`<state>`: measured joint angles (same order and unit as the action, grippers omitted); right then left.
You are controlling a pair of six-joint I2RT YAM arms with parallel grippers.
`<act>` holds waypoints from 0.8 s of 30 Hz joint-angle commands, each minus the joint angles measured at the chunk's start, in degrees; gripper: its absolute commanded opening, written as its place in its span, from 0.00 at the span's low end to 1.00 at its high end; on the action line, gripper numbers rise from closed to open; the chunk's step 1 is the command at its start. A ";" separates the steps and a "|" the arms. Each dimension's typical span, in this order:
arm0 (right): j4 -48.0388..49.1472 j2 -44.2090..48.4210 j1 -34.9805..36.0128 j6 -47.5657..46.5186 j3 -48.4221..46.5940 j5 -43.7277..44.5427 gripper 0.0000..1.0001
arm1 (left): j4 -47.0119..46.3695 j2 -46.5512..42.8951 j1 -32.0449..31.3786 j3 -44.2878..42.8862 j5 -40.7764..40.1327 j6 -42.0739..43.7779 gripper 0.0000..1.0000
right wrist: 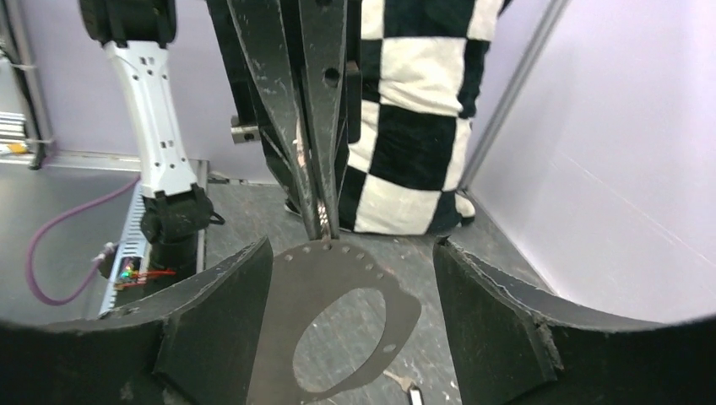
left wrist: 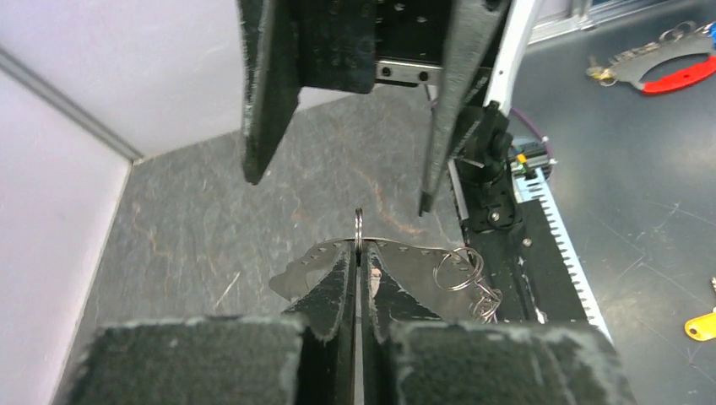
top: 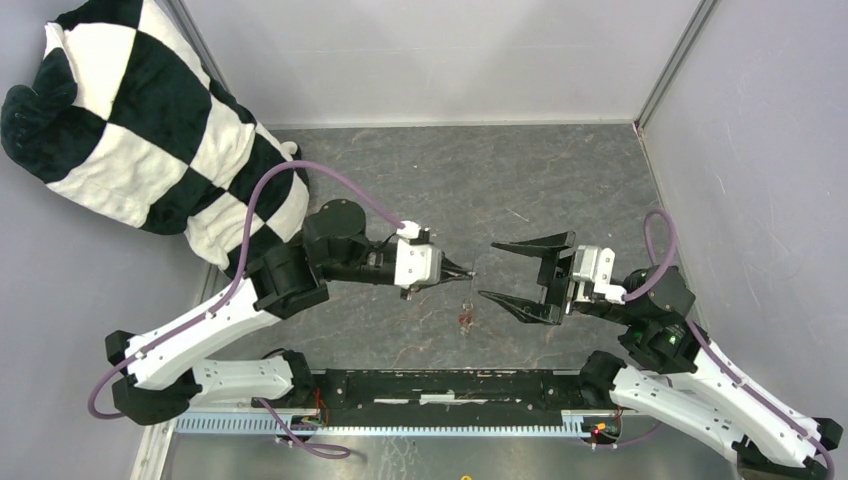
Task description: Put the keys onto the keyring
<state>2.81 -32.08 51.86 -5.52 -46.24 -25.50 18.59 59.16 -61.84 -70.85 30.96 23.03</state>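
Note:
In the left wrist view my left gripper (left wrist: pixel 359 251) is shut on a small split ring at the top edge of the keyring (left wrist: pixel 405 263), a flat grey metal loop with a row of holes. The keyring (right wrist: pixel 283 329) hangs below the left gripper's fingers (right wrist: pixel 314 126) and has an oval cut-out. My right gripper (right wrist: pixel 350 249) faces it, open, one finger on each side and touching nothing. A key with a black, white-labelled tag (right wrist: pixel 412 394) lies on the table below. A red tag (top: pixel 466 318) shows under the left gripper (top: pixel 466 272); I cannot tell whether it hangs or lies.
A black-and-white checked cloth (top: pixel 150 120) is heaped in the far left corner. Grey walls close the table on three sides. Wire rings (left wrist: pixel 460 268) hang at one end of the keyring. Beyond the toothed rail (left wrist: pixel 553 228) lie another metal piece with red (left wrist: pixel 675 74) and a yellow tag (left wrist: pixel 701 325).

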 commanded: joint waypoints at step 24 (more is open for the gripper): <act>-9.52 -10.56 -0.09 -6.76 -0.61 -6.12 0.50 | 55.48 23.03 0.43 -31.36 -9.34 18.54 0.02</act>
<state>-12.91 -40.80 51.86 -12.88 -46.89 -28.05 70.76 82.26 -61.47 -99.61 19.07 38.96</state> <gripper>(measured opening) 0.520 0.037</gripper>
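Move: The keyring plate hangs edge-forward from the left gripper's closed tips, its middle about 5 cm below them and 2 cm back. The open right gripper waits with that same middle about 3 cm to its left, 3 cm back and 5 cm down. The red tag hangs some 4 cm behind the left tips and 9 cm below. The black-tagged key lies on the table, around 18 cm ahead of the left hand, 5 cm left and 37 cm down. Lower both grippers together by nearly 10 cm. Keep the left one pinching the wire ring at the plate's top edge while easing it a few centimetres forward, then left, and tip its fingers down about 45 degrees. Bring the right gripper down beside the hanging plate, drifting slightly left, level its fingers by some 20 degrees and narrow them partway without closing. ##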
